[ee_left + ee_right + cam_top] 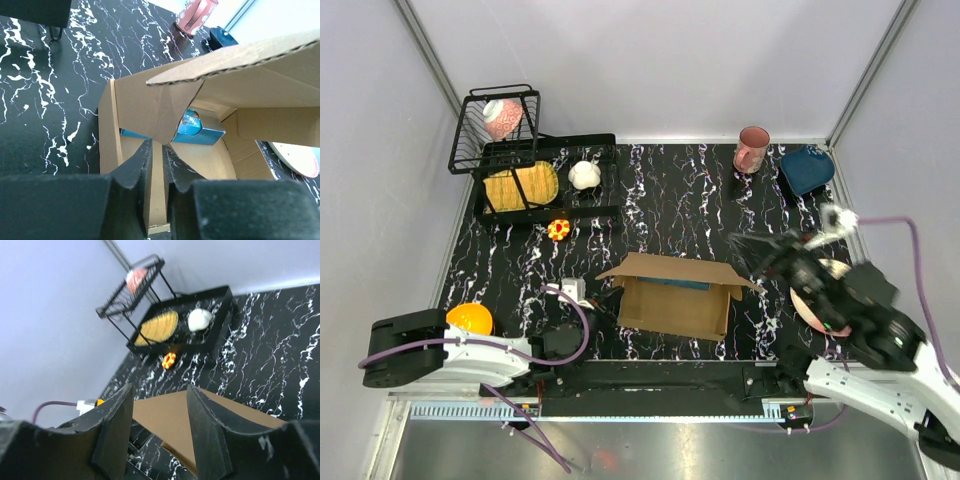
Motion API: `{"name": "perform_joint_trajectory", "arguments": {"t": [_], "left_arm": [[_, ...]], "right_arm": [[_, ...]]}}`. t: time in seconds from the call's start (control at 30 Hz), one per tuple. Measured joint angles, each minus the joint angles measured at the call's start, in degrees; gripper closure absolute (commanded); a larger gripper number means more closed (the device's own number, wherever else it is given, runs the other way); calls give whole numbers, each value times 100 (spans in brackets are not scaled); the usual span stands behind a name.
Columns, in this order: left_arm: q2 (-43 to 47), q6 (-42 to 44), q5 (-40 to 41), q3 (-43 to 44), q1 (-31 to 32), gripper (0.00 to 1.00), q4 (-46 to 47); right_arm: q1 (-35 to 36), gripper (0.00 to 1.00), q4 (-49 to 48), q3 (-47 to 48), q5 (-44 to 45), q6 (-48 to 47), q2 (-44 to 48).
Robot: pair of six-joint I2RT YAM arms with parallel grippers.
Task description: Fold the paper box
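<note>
The paper box (675, 300) lies open at mid-table, brown cardboard with its flaps spread, and a blue packet (196, 129) rests against its far wall. My left gripper (156, 146) reaches in at the box's left side (600, 305). Its jaws stand nearly together, with a strip of the box's cardboard (157, 190) filling the narrow gap. A large flap (240, 65) hangs over it. My right gripper (160, 390) hovers open in the air by the box's right end (755, 255), holding nothing. The box's flap (175, 420) shows beyond its fingers.
A black dish rack (535, 165) stands at the back left, with a small red-yellow toy (558, 229) in front of it. A pink mug (752, 148) and a blue bowl (807, 168) sit at the back right. An orange-yellow bowl lies near left, and a plate (812, 300) under the right arm.
</note>
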State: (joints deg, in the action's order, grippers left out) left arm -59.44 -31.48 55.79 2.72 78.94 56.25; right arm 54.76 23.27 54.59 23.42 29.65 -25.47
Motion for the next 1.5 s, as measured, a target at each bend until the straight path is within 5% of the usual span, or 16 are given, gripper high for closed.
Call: {"name": "perform_joint_trajectory", "arguments": {"t": [0.07, 0.23, 0.43, 0.6, 0.77, 1.0, 1.27, 1.5], "left_arm": [[15, -48, 0, 0, 28, 66, -136], [944, -605, -9, 2, 256, 59, -1812], [2603, -1419, 13, 151, 1047, 56, -4704], [2721, -1926, 28, 1064, 1759, 57, -6734], [2120, -1897, -28, 2059, 2275, 60, -7538], [2031, -984, 48, 3095, 3563, 58, -7532], [3604, -1202, 1436, 3119, 3381, 37, -7661], [3993, -1657, 1102, 2802, 1834, 28, -8452]], "right_arm": [[2, 47, -146, 236, -120, -96, -872], [7, 48, -568, -461, -590, -17, -2457], [9, 48, -605, -1869, -804, 275, -2446], [9, 48, -999, -1958, -815, 393, -2398], [9, 48, -1204, -2179, -815, 450, -2450], [9, 50, -1486, -2483, -811, 505, -2656], [7, 46, -1829, -2806, -791, 822, -2409], [9, 45, -1145, -2785, -787, 975, -1823]]}}
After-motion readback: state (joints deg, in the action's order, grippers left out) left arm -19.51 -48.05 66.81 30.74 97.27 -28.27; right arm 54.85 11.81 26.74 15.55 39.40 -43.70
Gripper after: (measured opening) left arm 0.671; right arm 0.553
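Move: The lid stands tilted about halfway over the box, hinged along its far edge. Its middle lies about 4 cm ahead of the right hand, 11 cm to its left and 21 cm below; the blue packet inside the box is some 7 cm ahead, 12 cm left and 34 cm below. From the left hand the lid's middle is roughly 2 cm ahead, 14 cm right and 5 cm up, with the box's left side flap about 4 cm ahead, 2 cm right and slightly above. From high above the lid the right hand swings about 9 cm left and a little forward, then drops fast with its half-open fingers tipping down some 25 degrees, bringing the lid down over the box, slows after 23 cm and eases to about 26 cm lower, with the fingers resting on the lid at the end. Meanwhile the left hand backs out from the box's left side by some 16 cm, dipping slightly at first, then rises and comes partway forward again, opening its fingers wider, to hover clear of the lid's near left corner. ##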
